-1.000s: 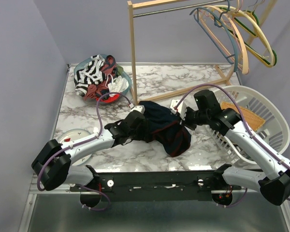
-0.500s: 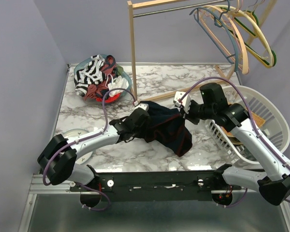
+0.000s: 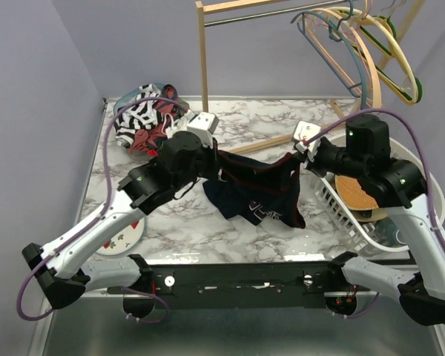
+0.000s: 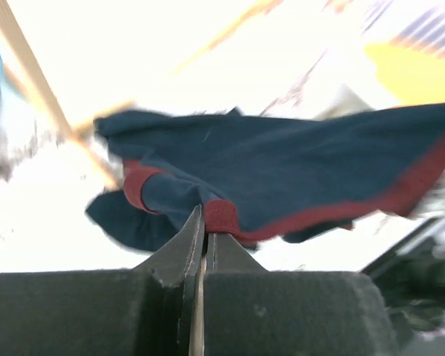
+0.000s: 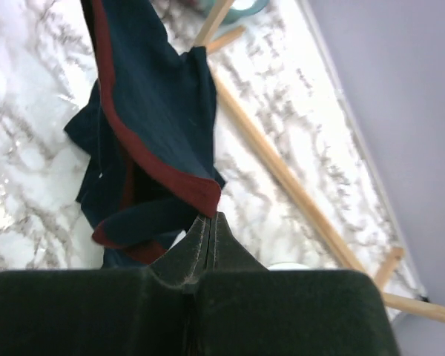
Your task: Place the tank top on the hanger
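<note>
The tank top (image 3: 256, 189), dark navy with maroon trim, hangs stretched between my two grippers above the marble table. My left gripper (image 3: 216, 154) is shut on its left edge; the left wrist view shows the jaws (image 4: 205, 222) pinching the red trim of the tank top (image 4: 297, 170). My right gripper (image 3: 300, 157) is shut on the right edge; the right wrist view shows the jaws (image 5: 210, 221) closed on the trim of the tank top (image 5: 152, 111). The grey-blue hanger (image 3: 340, 55) hangs on the rail at the back right, among other hangers.
A wooden rack (image 3: 203, 70) stands at the back. A bowl of striped and red clothes (image 3: 148, 119) sits back left. A white laundry basket (image 3: 389, 185) is at the right, under my right arm. A plate (image 3: 126, 233) lies front left.
Both grippers have risen and moved apart, lifting the tank top off the table and spreading it between them. The left arm swung up toward the back.
</note>
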Motion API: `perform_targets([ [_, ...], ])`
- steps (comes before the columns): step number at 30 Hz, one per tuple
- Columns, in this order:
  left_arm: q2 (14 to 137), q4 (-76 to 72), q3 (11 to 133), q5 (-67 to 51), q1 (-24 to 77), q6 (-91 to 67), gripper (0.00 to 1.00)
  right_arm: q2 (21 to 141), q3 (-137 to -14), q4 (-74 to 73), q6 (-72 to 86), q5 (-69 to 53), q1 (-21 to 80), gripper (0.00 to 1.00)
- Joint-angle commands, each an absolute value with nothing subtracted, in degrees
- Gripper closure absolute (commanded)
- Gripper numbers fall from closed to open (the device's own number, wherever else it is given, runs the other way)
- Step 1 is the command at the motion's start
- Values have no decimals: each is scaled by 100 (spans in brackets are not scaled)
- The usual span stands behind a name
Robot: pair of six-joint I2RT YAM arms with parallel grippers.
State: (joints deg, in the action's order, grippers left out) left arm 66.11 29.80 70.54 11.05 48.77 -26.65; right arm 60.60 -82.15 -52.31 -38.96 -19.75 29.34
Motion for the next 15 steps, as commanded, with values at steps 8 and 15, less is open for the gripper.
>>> perform_targets([
  [8,6275,3806,9805,176,4896,-1776,100,5906,-10150,-5405,-3841,-2091,2102,99],
  [15,6328,3455,10836,-1027,4904,-1924,100,5722,-10854,-5686,-3630,-3461,1530,99],
])
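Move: The nearest hanger, the blue one, is about 20 cm ahead of the right gripper, 6 cm to its right and 16 cm higher; from the left gripper, some 19 cm ahead, 29 cm right and 20 cm up. The rack's near post stands about 18 cm ahead of the left gripper, 3 cm to its left. The white basket's middle is roughly 6 cm ahead of the right gripper, 27 cm right and 26 cm below. Lift the tank top with both grippers, keeping its maroon edge pinched in each: raise the left about 23 cm, easing it back in the later part, and the right about 15 cm while it draws outward to the right, so the edge between them is pulled wider. Tip both grippers' fingers up some 20 degrees to nearly level as they climb. ##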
